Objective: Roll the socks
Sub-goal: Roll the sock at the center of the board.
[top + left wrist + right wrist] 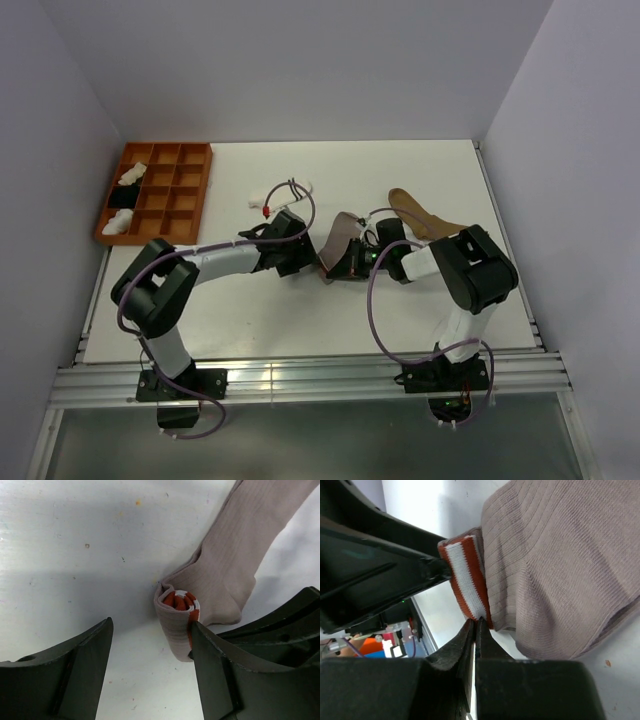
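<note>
The grey sock (346,233) lies mid-table, its red-and-white striped cuff (181,602) rolled into a short coil. My left gripper (150,630) is open around the coil's near end. Its right finger (220,670) touches the coil, while the left finger stands well off it. My right gripper (476,622) is shut, its tips pinching the edge of the striped cuff (467,575). The rest of the grey sock (560,570) spreads away flat. The tan-brown sock (418,214) lies flat behind the right arm. A small white sock (272,198) lies behind the left wrist.
An orange compartment tray (186,190) sits at the back left, with white bundles (132,175) and a black bundle (121,198) in its left cells. White walls close in the table on three sides. The two grippers (330,264) meet almost tip to tip.
</note>
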Robot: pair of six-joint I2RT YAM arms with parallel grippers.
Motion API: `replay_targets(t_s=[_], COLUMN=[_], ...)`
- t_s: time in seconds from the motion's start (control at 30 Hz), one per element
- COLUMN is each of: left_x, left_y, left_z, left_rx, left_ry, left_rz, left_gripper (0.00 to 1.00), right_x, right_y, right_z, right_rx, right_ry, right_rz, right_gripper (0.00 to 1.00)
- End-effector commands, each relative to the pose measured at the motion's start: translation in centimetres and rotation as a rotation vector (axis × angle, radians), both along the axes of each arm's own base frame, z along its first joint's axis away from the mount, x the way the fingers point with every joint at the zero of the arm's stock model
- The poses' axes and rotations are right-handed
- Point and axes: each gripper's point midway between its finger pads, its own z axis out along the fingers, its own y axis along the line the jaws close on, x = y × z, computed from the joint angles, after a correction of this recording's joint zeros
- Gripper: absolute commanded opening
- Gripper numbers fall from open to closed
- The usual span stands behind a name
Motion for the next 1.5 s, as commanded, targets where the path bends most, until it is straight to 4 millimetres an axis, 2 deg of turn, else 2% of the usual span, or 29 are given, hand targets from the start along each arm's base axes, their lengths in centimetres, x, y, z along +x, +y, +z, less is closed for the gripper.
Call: replay_targets(t_s=[0.0,0.27,0.6,0.73,0.83,0.87,0.97,1.0,1.03,1.1,1.13,1.3,1.33,1.47], left_x=[0.8,1.1,0.1,-0.3,-0.5,-0.6,-0.7,-0.5,-0.5,-0.5,-0.6,-0.8,-0.8,-0.9], left_y=[-1.4,-1.7,-0.8,-0.5,-0.2,-0.1,0.2,0.1,0.1,0.2,0.2,0.0,0.1,0.4], left_z=[0.3,-0.9,-3.2,-3.8,-3.8,-3.9,-3.8,-3.6,-3.5,-3.4,-3.3,-2.7,-2.6,-2.2], left_rx=[-0.037,-0.029,0.015,0.029,0.041,0.048,0.074,0.072,0.076,0.090,0.094,0.100,0.104,0.116], left_ry=[-0.010,0.004,0.058,0.071,0.075,0.073,0.076,0.072,0.071,0.074,0.073,0.073,0.072,0.064], left_rz=[-0.005,-0.006,0.002,0.000,-0.005,-0.011,-0.025,-0.032,-0.039,-0.051,-0.056,-0.099,-0.105,-0.121], left_gripper=[0.67,0.60,0.30,0.18,0.06,0.01,0.00,0.00,0.00,0.00,0.00,0.00,0.00,0.00], right_x=[0.5,0.6,1.5,1.9,2.0,2.1,3.0,2.2,2.1,1.9,1.7,1.6,0.9,-0.4], right_y=[0.0,-0.2,-1.0,-1.4,-1.3,-1.4,-2.1,-1.4,-1.2,-1.1,-0.9,-0.8,0.1,1.5], right_z=[-0.1,-0.9,-0.8,0.0,1.4,1.1,2.8,2.9,4.0,4.3,5.0,5.6,5.7,5.3], right_rx=[0.014,0.021,-0.052,-0.113,-0.173,-0.236,-0.391,-0.439,-0.457,-0.537,-0.548,-0.702,-0.704,-0.745], right_ry=[0.024,0.066,0.026,-0.043,-0.173,-0.220,-0.406,-0.463,-0.519,-0.608,-0.647,-0.797,-0.824,-0.895], right_rz=[0.003,0.001,-0.010,-0.015,-0.020,-0.046,-0.090,-0.052,-0.062,-0.072,-0.077,-0.080,-0.056,-0.004], right_gripper=[0.00,0.00,0.03,0.13,0.20,0.23,0.34,0.36,0.40,0.44,0.45,0.45,0.45,0.45])
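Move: The striped cuff roll of the grey sock lies about 2 cm to the left hand's right, 1 cm ahead and 1 cm lower, between its open fingers and close against the right-hand one. The right hand's shut tips are at its near right side, its middle about 1 cm ahead and 1 cm left. The unrolled grey part centres some 6 cm ahead of the roll and 2 cm to its right; the white sock is about 17 cm ahead of the roll, 9 cm to its left. Rightward by about 2 cm, and slightly forward and down, the left hand slips its open fingers over the roll and closes on it, pinching the cuff and then keeping hold with a slight drift back left. The right hand, resting on the roll with shut tips, edges forward 1 cm, then opens about halfway, comes free and rises some 5 cm with a little leftward travel, swinging over 50 degrees to point steeply down above the cuff. ##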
